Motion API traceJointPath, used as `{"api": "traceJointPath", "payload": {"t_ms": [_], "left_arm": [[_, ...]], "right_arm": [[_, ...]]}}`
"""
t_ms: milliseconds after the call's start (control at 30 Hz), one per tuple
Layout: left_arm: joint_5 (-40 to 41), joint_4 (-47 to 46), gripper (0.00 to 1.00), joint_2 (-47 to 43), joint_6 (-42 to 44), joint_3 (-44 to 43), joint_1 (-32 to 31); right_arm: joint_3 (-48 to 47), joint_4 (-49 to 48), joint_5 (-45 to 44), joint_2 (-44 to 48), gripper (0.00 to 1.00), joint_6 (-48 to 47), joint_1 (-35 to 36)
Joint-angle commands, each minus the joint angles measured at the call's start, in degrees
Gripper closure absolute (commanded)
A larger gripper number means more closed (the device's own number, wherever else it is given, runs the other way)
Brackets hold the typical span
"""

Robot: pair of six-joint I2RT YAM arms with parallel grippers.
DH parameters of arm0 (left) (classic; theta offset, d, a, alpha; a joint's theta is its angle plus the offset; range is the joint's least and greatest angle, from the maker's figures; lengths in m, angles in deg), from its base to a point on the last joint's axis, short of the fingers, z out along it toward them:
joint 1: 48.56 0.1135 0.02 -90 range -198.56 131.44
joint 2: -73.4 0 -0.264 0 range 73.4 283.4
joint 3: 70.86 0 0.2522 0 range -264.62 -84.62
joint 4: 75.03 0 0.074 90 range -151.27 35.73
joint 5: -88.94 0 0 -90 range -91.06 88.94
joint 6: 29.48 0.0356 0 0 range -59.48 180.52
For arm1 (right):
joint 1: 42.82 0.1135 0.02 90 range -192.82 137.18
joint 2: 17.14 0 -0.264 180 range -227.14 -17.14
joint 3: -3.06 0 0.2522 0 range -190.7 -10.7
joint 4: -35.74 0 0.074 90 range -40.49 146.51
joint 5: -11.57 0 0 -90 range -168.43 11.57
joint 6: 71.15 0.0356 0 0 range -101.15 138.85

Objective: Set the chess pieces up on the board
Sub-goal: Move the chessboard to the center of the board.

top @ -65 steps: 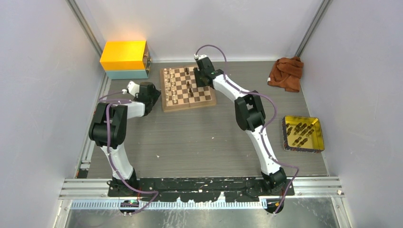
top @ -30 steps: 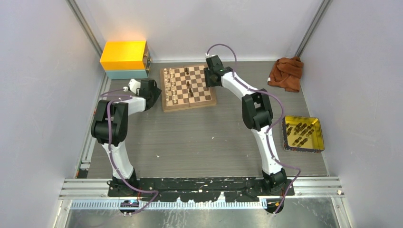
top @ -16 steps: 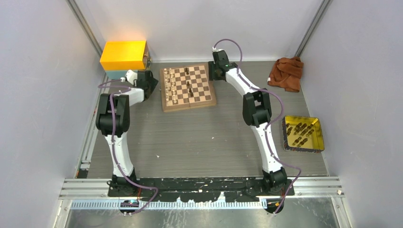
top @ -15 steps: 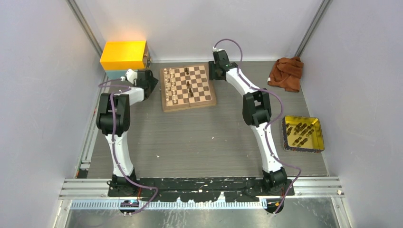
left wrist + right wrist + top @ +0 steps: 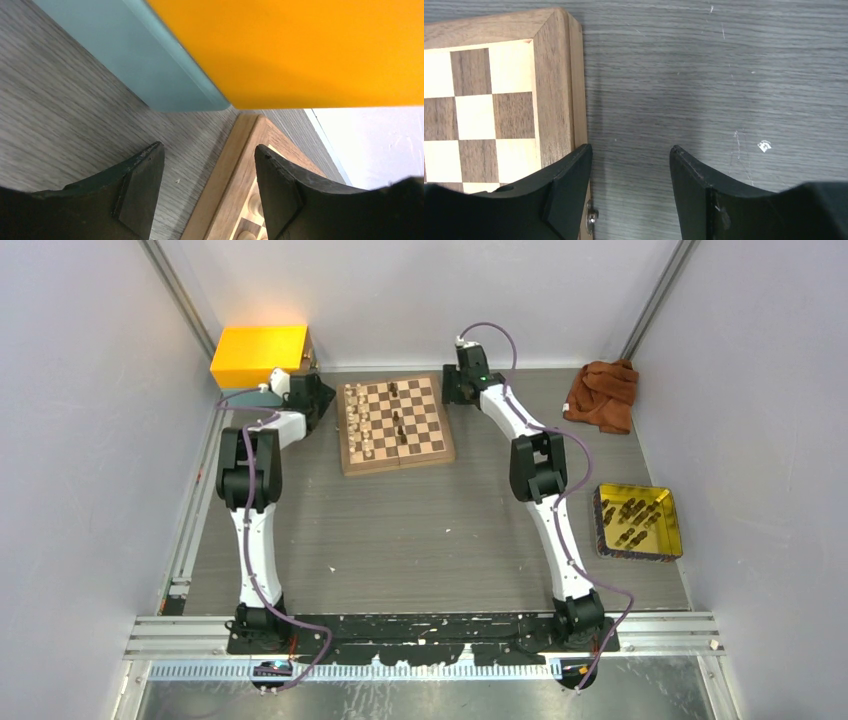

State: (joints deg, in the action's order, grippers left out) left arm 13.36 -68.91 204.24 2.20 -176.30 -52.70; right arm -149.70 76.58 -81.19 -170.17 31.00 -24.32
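The board (image 5: 428,420) lies at the back centre of the table. Pale chess pieces (image 5: 366,430) line its left side, with a few dark ones (image 5: 398,424) near its middle. My left gripper (image 5: 312,400) hangs open at the board's far left corner. In the left wrist view the gripper (image 5: 209,147) holds nothing, with the board's border (image 5: 240,165) and pale pieces (image 5: 253,202) below it. My right gripper (image 5: 456,390) is open beside the board's far right corner. In the right wrist view it (image 5: 630,148) stands over bare table, its left finger (image 5: 566,190) overlapping the board's edge (image 5: 559,75).
An orange box (image 5: 260,352) on a teal base (image 5: 135,65) stands just left of my left gripper. A brown cloth (image 5: 602,395) lies at the back right. A yellow tray (image 5: 668,536) with several dark pieces sits at the right edge.
The right arm has drawn off the board to its far right corner. The left arm has swung back along the board's left side toward the orange box.
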Motion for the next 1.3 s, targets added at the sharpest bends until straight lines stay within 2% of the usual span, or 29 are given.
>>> {"api": "traceJointPath", "payload": {"t_ms": [0,233,400,533,767,1033,1267], "left_arm": [[-4.6,3.5,0.32,2.6,0.2,-1.5,0.3],[-9.1,2.9,0.35,2.2,-2.7,0.2,0.9],[-11.2,-0.5,0.40,2.4,-5.8,3.1,1.0],[-13.0,-2.4,0.45,3.4,-7.9,3.7,1.0],[-12.2,-3.5,0.49,2.8,-8.6,5.3,1.4],[-12.3,-3.9,0.62,2.8,-9.2,6.1,1.5],[-12.5,-4.4,0.68,2.7,-9.5,6.8,1.6]], "right_arm": [[-3.0,-3.5,5.0,-0.7,0.36,3.5,-0.2],[-2.4,-5.2,8.0,-1.7,0.38,7.7,-0.2],[3.0,-9.2,9.3,1.0,0.40,9.9,-0.2],[2.8,-9.2,10.7,1.0,0.41,10.7,-0.1],[3.6,-9.5,10.9,1.5,0.44,10.6,0.6],[5.5,-10.5,11.3,2.8,0.52,10.4,0.9],[8.4,-11.9,11.8,5.1,0.58,10.2,1.1]]}}
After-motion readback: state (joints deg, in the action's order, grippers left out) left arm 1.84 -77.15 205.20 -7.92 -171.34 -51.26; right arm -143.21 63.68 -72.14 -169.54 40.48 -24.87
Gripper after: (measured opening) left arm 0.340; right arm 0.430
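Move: The chessboard's middle lies about 15 cm to the right of the left hand and 4 cm back, a couple of centimetres lower; its left rim is very near. From the right hand the middle is some 14 cm left and 4 cm back. The white pieces stand about 8 cm right of the left hand and 3 cm back; the yellow-blue box about 11 cm left and 7 cm ahead. Black pieces stand roughly 13 cm left of the right hand, 2 cm back. The right hand's inner finger pushes the chessboard's right side, ahead of its middle, as the hand goes about 3 cm left and slightly forward, rolling some 15 degrees left side up. Opposite, the left hand eases about 2 cm right, sinks 1 cm and rolls about 15 degrees left side down, half closing its fingers about the left rim. The right fingers narrow partway too. ##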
